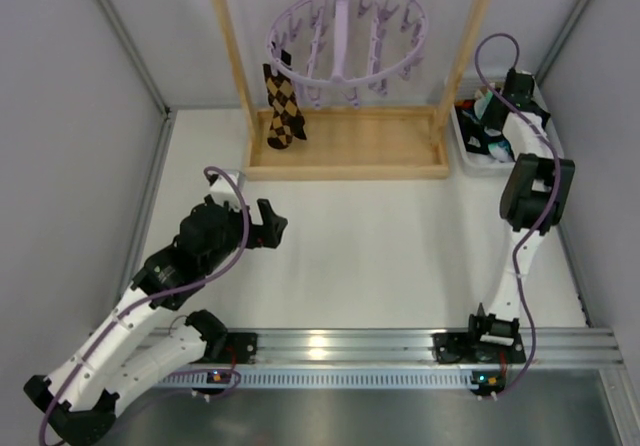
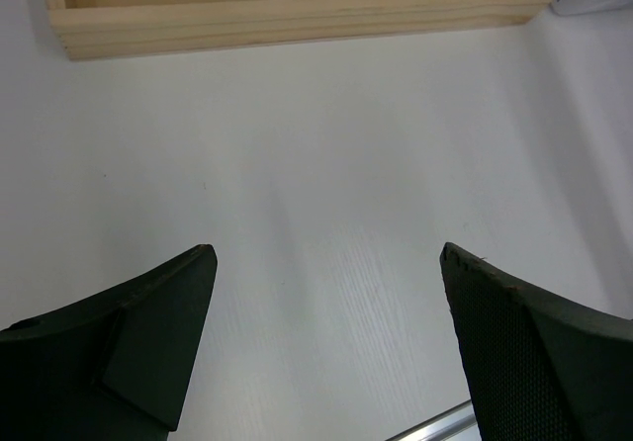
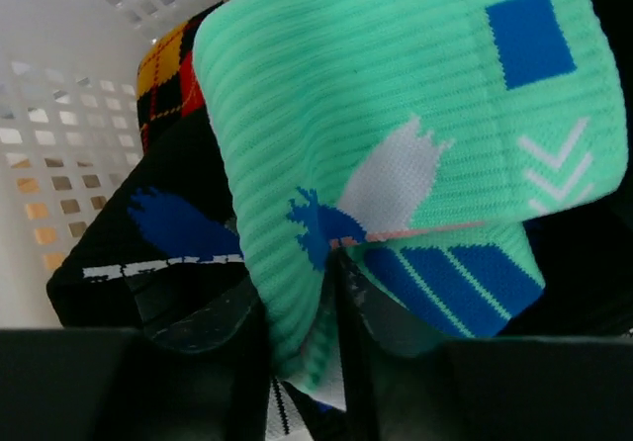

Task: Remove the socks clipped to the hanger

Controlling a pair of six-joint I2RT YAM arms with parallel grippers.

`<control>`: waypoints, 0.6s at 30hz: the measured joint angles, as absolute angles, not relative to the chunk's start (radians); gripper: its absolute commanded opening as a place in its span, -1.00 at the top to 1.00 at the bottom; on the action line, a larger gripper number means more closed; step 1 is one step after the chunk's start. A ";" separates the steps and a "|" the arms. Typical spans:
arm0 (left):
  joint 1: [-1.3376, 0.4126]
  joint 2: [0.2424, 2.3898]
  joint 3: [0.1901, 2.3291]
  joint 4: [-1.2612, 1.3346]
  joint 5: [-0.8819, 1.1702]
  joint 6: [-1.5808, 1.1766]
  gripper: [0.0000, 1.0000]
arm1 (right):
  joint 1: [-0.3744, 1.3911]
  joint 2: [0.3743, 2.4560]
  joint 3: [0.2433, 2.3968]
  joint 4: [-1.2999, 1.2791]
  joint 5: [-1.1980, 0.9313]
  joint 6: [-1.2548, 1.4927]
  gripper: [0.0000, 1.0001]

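Observation:
A mint-turquoise sock (image 3: 396, 95) with white and blue patches is pinched in a fold between the jaws of my right gripper (image 3: 331, 293), which hangs over the white basket (image 1: 467, 156) at the back right. Under it lies a black sock (image 3: 168, 223) with a blue print. The lilac hanger (image 1: 345, 36) hangs inside the wooden frame, most of its pegs bare. My left gripper (image 1: 270, 224) hovers well above the table left of centre. In the left wrist view the left gripper (image 2: 326, 253) stands open with only bare table between its fingers.
A brown-and-white argyle cloth (image 1: 283, 106) dangles from the ring's left side. The wooden frame stand (image 1: 345, 161) has a tray base and two uprights at the back. A red-and-yellow plaid piece (image 3: 168, 65) lies in the basket, whose perforated wall (image 3: 49, 115) shows beside it.

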State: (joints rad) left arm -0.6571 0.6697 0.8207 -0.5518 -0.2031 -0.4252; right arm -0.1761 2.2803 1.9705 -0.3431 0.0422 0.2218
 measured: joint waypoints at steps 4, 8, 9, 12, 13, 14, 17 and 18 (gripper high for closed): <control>-0.657 0.678 0.840 -0.556 -0.203 -0.422 -0.97 | -0.193 2.280 2.007 -0.389 0.014 0.233 -0.77; -0.657 0.735 0.907 -0.561 -0.196 -0.423 -0.97 | -0.199 2.200 2.020 -0.427 0.035 0.256 -0.99; -0.657 0.748 0.924 -0.558 -0.194 -0.423 -0.97 | -0.200 2.159 2.020 -0.444 0.046 0.265 -0.99; -0.657 0.780 0.949 -0.540 -0.185 -0.422 -0.97 | -0.201 2.046 2.025 -0.479 0.062 0.275 -0.99; -0.657 0.786 0.952 -0.532 -0.184 -0.420 -0.97 | -0.201 2.004 2.025 -0.485 0.064 0.279 -0.99; -0.657 0.792 0.954 -0.525 -0.184 -0.419 -0.97 | -0.201 1.964 2.019 -0.487 0.062 0.282 -0.99; -0.657 0.820 0.953 -0.462 -0.180 -0.397 -0.97 | -0.201 1.773 1.884 -0.438 0.022 0.300 -0.99; -0.657 0.832 0.946 -0.414 -0.170 -0.381 -0.97 | -0.199 1.695 1.807 -0.408 0.002 0.308 -0.99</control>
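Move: The right hand is down in the basket, whose middle lies about 2 cm back and 5 cm below; the green sock it still pinches spreads some 2 cm ahead and 2 cm left. A black sock lies about 6 cm left and 1 cm back, a brown one about 8 cm ahead and 2 cm left. From the left hand, the argyle sock hangs some 31 cm ahead, 1 cm left and about level in height, with the hanger ring's middle 4 cm farther out, 15 cm right and 18 cm higher than that sock. The right hand's nearly shut fingers spring wide open and let go of the green sock in the basket, then the hand rises about 24 cm and draws back some 10 cm, slowly at first and then fast, its fingers tilting up about 20 degrees as it leaves the pile. Meanwhile the left hand, empty and still wide open, starts up, forward and to its right, some 6 cm in all, towards the argyle sock still clipped to the hanger, touching nothing yet. ##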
